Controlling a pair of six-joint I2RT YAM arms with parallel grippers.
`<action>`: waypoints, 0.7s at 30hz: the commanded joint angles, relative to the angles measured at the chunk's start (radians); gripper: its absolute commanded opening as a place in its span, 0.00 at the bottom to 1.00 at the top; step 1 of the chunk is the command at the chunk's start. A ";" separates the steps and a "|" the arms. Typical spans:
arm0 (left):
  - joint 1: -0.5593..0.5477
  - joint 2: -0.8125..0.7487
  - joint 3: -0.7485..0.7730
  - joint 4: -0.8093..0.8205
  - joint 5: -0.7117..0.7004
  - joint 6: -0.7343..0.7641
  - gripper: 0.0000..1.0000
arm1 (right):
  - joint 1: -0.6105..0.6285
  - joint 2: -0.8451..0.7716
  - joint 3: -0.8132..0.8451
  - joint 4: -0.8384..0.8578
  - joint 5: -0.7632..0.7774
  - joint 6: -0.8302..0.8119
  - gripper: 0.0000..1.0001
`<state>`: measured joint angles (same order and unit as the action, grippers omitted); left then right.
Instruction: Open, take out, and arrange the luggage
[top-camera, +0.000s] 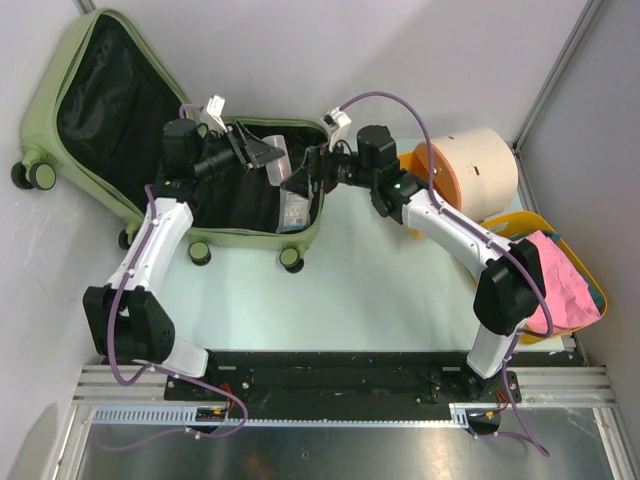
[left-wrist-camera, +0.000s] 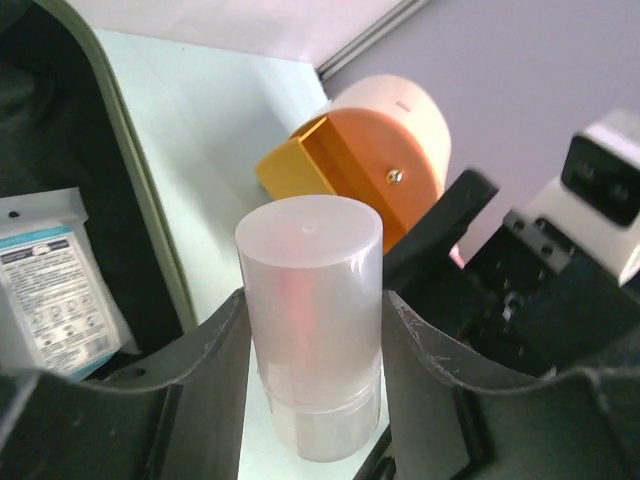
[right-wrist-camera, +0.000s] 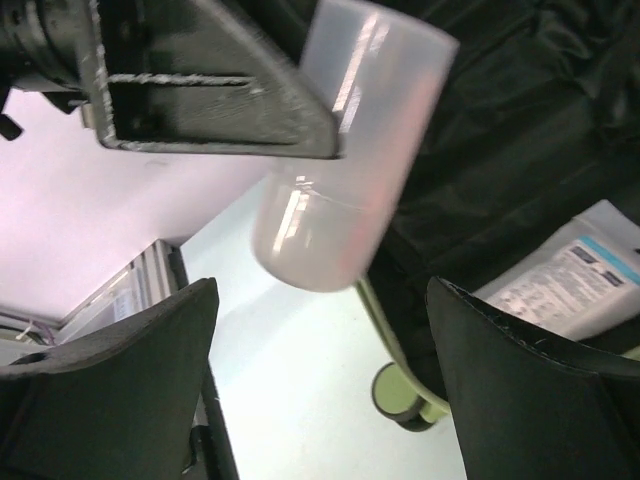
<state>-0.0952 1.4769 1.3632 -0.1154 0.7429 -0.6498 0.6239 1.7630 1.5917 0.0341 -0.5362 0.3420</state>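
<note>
The pale green luggage (top-camera: 40, 100) lies open at the back left, its black lining (right-wrist-camera: 520, 120) showing. My left gripper (top-camera: 265, 155) is shut on a frosted translucent cylinder (left-wrist-camera: 312, 300), held off the surface over the right part of the luggage's lining. Both fingers (left-wrist-camera: 215, 350) press its sides. My right gripper (top-camera: 312, 172) faces it from the right and stands open (right-wrist-camera: 320, 290), just below the cylinder (right-wrist-camera: 350, 150) and not touching it. A white printed packet (left-wrist-camera: 50, 280) lies on the lining.
A cream drum with an orange face (top-camera: 480, 165) lies at the back right. In front of it stands a yellow basket (top-camera: 505, 220) holding pink cloth (top-camera: 555, 280). The luggage wheels (right-wrist-camera: 395, 395) rest on the pale table.
</note>
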 joint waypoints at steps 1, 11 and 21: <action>-0.041 -0.047 -0.022 0.105 -0.059 -0.175 0.18 | 0.031 -0.023 0.019 0.076 0.068 0.054 0.92; -0.092 -0.118 -0.118 0.224 -0.106 -0.232 0.20 | 0.042 0.032 0.096 0.043 0.130 0.066 0.78; -0.101 -0.112 -0.110 0.247 -0.146 -0.247 0.28 | 0.033 0.018 0.123 -0.128 0.166 -0.024 0.31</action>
<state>-0.1837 1.4044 1.2434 0.0563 0.6193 -0.8566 0.6636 1.7916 1.6844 -0.0181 -0.4034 0.3737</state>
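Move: Between the hands, the clear bottle is already in the left fingers, its middle about at their grip. The right hand, open wide, has the bottle some 4 cm to its left and 2 cm ahead, at nearly its own height; its empty fingertips are thus about 4 cm right and 2 cm back of the left hand. The white pouch in the suitcase lies about 12 cm ahead of the right hand, 2 cm left and 26 cm below; the suitcase's near wheel about 2 cm back, 3 cm left and equally low. Closing in from both sides high over the suitcase, the left hand carries the bottle about 2.5 cm right and 1 cm back, tilting it slightly, into the open right fingers. The right hand eases left and slightly back, then forward and up a couple of centimetres, and shuts its fingers around the bottle; the left keeps its grip. ##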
